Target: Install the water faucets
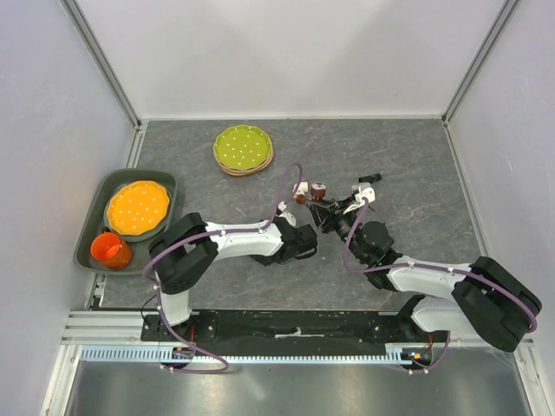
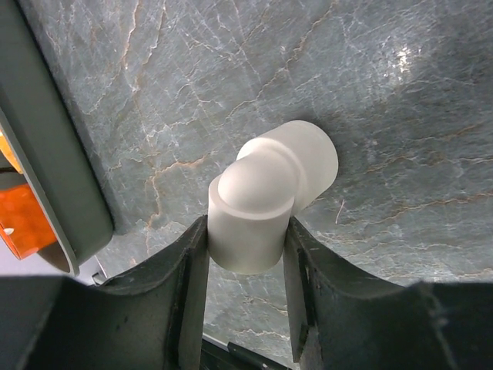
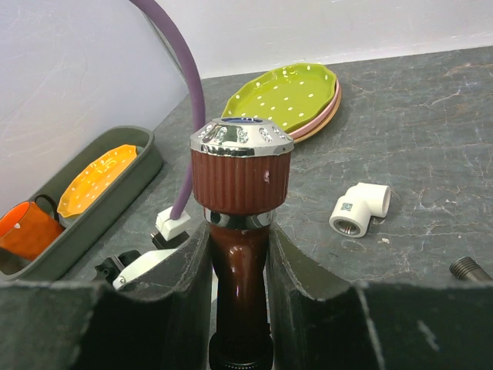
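My right gripper is shut on the reddish-brown water faucet, its fingers clamping the glossy body just below the ribbed, chrome-topped handle. From above, this faucet sits at mid-table between the two arms. A white elbow fitting is pressed between both fingers of my left gripper, above the stone surface. A second white elbow lies loose on the table to the right. Beside it a dark threaded end of the dark grey faucet pokes into view.
A green dotted plate on a stack rests at the back. A grey tray at the left holds an orange plate and an orange cup. A purple cable arcs beside the held faucet. White walls enclose the table.
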`<control>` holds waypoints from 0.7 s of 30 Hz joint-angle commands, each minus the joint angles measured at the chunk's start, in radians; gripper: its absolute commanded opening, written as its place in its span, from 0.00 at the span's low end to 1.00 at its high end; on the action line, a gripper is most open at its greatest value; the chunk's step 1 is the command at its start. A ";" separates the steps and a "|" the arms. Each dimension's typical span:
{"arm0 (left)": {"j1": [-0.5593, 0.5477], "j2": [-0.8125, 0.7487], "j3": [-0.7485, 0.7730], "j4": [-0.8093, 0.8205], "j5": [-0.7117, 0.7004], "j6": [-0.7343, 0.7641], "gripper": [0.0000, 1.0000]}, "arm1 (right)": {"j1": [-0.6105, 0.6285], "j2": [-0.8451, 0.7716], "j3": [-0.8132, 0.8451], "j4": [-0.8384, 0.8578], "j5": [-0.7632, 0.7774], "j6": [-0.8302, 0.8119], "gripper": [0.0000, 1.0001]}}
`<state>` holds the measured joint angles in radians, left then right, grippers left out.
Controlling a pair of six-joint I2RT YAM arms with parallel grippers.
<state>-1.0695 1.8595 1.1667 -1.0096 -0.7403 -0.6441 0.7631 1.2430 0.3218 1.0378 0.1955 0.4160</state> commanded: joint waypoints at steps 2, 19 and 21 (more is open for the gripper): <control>0.006 -0.126 -0.002 0.006 -0.071 -0.045 0.02 | -0.002 -0.030 0.002 0.062 -0.013 0.014 0.00; 0.509 -0.835 -0.257 0.420 0.694 0.175 0.02 | -0.002 -0.122 -0.030 0.105 -0.094 0.003 0.00; 0.604 -0.862 -0.257 0.428 0.812 0.191 0.02 | -0.001 -0.123 -0.030 0.114 -0.132 0.003 0.00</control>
<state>-0.5873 1.0531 0.9192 -0.6781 -0.2169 -0.5240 0.7628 1.1442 0.2958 1.0508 0.1406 0.4156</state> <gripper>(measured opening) 0.454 0.358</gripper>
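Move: The brown faucet, gripped by the right hand, is about 14 cm to the right of the left hand, 8 cm ahead and 15 cm higher. The spare white elbow lies roughly 19 cm ahead of the left hand and 11 cm right; the green plate is some 31 cm ahead and 4 cm left. From the right hand, the white elbow in the left fingers is about 8 cm back, 14 cm left and 16 cm lower. The left hand lifts the pinched white elbow some 12 cm, rolling left-side-down about 50 degrees; the right rises slightly. ##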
